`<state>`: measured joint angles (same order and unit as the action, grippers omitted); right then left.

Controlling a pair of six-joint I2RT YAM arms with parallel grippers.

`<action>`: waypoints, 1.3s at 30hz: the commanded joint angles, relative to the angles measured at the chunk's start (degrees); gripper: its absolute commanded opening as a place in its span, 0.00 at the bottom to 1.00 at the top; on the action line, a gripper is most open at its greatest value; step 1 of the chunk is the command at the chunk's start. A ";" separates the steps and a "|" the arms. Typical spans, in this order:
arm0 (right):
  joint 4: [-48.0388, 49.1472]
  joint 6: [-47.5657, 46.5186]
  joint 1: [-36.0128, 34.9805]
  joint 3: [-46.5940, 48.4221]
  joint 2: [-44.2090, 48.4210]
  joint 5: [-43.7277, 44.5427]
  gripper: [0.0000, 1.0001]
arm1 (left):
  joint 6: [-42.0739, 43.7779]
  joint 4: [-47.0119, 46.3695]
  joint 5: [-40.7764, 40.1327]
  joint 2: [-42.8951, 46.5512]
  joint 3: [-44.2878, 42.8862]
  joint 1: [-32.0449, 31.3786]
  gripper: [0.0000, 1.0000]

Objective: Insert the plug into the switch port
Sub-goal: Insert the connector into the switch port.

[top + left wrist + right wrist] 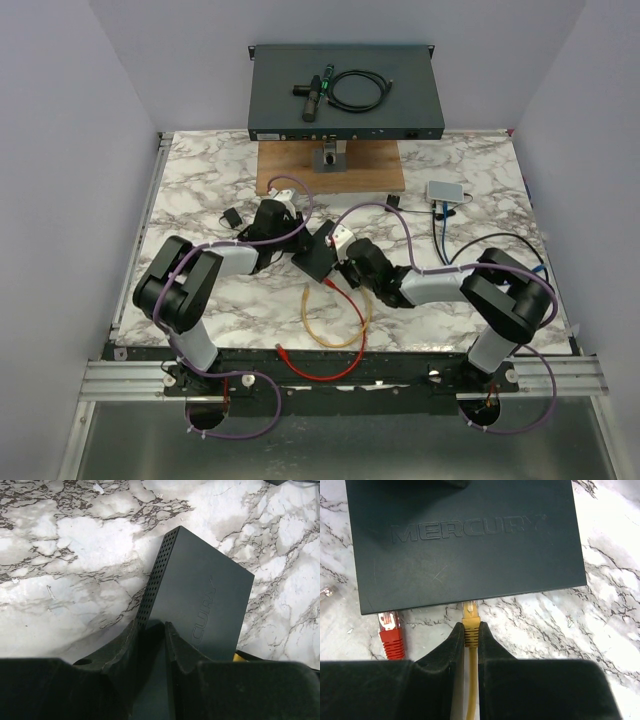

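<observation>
A small black switch [316, 255] marked MERCURY lies mid-table; it fills the top of the right wrist view [465, 540]. My left gripper [151, 630] is shut on the switch [200, 600] at one edge. My right gripper [471, 630] is shut on the boot of the yellow plug [471, 617]; the plug's clear tip meets the switch's near edge, where the ports are hidden. A red plug [390, 630] sits in the switch just left of it, at the same edge. In the top view the two grippers meet at the switch, the right gripper [345, 262] beside it.
Yellow cable [335, 315] and red cable [330, 365] loop on the marble near the front edge. A wooden board [330, 170] with a stand and a large black rack unit [345, 90] stand at the back. A small grey box [445, 192] with blue cable sits at right.
</observation>
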<state>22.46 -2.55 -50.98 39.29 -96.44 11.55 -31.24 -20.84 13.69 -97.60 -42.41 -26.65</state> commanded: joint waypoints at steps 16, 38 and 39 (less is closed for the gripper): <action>15.86 -4.45 2.20 10.17 2.60 -10.00 0.01 | -5.23 4.58 16.63 2.61 7.00 -11.91 0.19; 2.89 -4.66 2.29 -4.76 15.32 -21.38 0.01 | -3.47 7.42 13.64 7.29 7.08 -12.24 0.20; 1.77 -4.75 2.29 -5.02 15.72 -22.07 0.01 | -3.47 7.77 13.19 7.45 6.87 -12.20 0.20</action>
<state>10.79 -8.45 -47.64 32.67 -83.94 -2.70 -31.40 -18.50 11.97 -90.37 -36.05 -34.52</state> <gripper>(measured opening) 0.120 0.218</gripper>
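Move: The right fingers still pinch the yellow plug, its tip already at the switch port, whose mouth is about 2 cm ahead and 1 cm left of them, at their height. From there the red plug lies some 2 cm back and 4 cm left, the free yellow end about 5 cm back and 8 cm left, a little lower. The left fingers hold the switch's far perforated edge; its middle is about 3 cm back and 3 cm right of them, the port about 6 cm back and 7 cm right. The right hand keeps its pinch on the yellow plug at the port, edging barely half a centimetre forward and left-hand-steadied before it eases back, turning counter-clockwise by about 10 degrees, while the left hand keeps hold of the switch's far edge and creeps back towards the base. Then both speed up together at an even height, carrying switch and plug back and somewhat to the right, about 6 cm in all for each hand, with neither gripper opening or closing. ##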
